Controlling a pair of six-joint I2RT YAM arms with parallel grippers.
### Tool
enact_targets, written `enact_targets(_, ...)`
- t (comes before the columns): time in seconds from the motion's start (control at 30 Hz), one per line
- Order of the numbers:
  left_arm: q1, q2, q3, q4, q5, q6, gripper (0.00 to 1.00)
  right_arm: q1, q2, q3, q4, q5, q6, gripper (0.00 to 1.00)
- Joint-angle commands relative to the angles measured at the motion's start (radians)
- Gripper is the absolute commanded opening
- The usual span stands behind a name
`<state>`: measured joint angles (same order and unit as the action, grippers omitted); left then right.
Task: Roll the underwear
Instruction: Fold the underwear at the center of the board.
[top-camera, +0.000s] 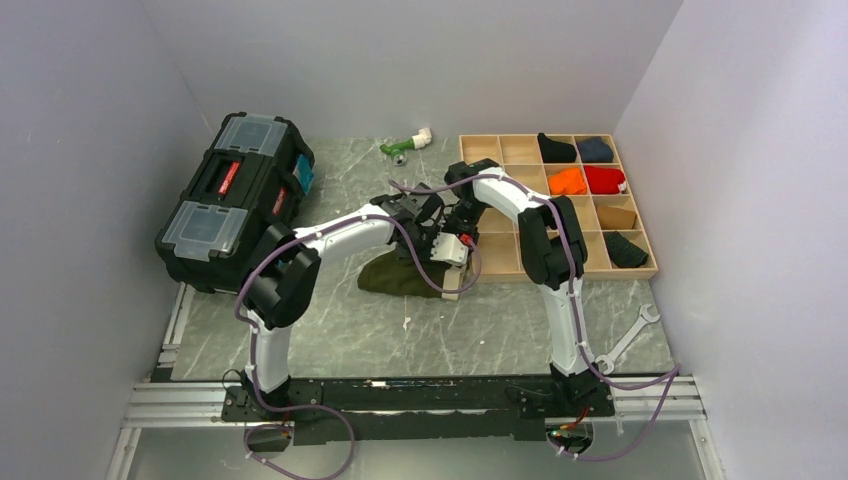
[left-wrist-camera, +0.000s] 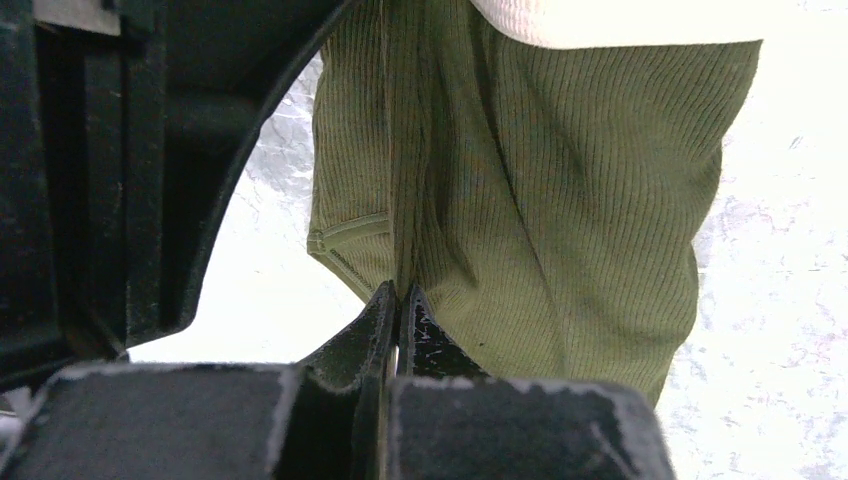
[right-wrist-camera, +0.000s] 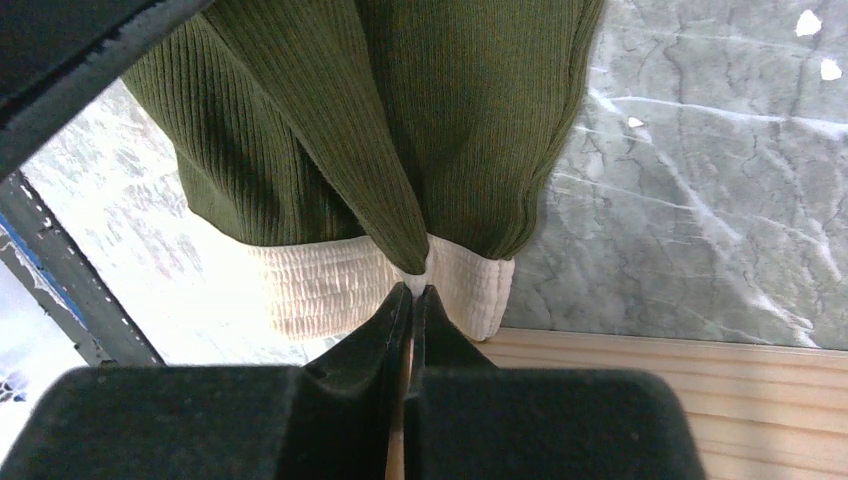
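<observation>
The underwear is olive-green ribbed cloth with a cream waistband. It is partly lifted off the marble tabletop, just left of the wooden tray. My left gripper is shut, pinching a fold of the green cloth near a leg hem. My right gripper is shut on the waistband's edge, where the cloth bunches into a pleat. In the top view both wrists meet above the garment and hide its upper part.
A wooden compartment tray holds rolled cloths, among them black, orange, red and brown. A black toolbox stands at the left. A wrench lies near the right, and a green-and-white object at the back.
</observation>
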<state>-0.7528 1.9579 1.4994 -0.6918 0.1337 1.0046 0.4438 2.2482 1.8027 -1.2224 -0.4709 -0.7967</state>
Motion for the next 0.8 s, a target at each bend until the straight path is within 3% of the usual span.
enact_targets(0.0, 0.008, 0.009, 0.039, 0.018, -0.004, -0.001, 0.0, -0.001, -0.004, 0.032, 0.009, 0.045, -0.014, 0.03)
enact_targets(0.2, 0.014, 0.018, 0.047, 0.027, -0.01, -0.004, 0.0, 0.001, -0.004, 0.017, 0.028, 0.063, -0.009, 0.06)
enact_targets(0.77, 0.016, 0.039, 0.057, 0.036, -0.008, -0.019, 0.0, 0.003, -0.035, 0.005, 0.056, 0.088, 0.016, 0.28)
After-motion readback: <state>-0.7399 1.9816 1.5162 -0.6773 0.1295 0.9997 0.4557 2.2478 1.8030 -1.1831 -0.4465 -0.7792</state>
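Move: The green underwear lies spread under both hands. Its middle is about 9 cm to the right hand's left, 1 cm back and 2 cm below, with the pinched white waistband right at those fingertips. The wooden box's middle is some 18 cm to the right and 8 cm farther out, and the green pipe fitting about 20 cm ahead and 11 cm left. From the left hand, which pinches the same fold, the underwear's middle is about 3 cm back and 3 cm down. The right hand eases about 1 cm forward and slightly left over the underwear, and its fingers open to roughly a quarter of their range, letting go of the white waistband end of the fold beside the box's edge. The left hand stays shut on its part of the green fold and creeps forward alongside by about 1 cm, hardly sinking, with neither wrist turning noticeably. ##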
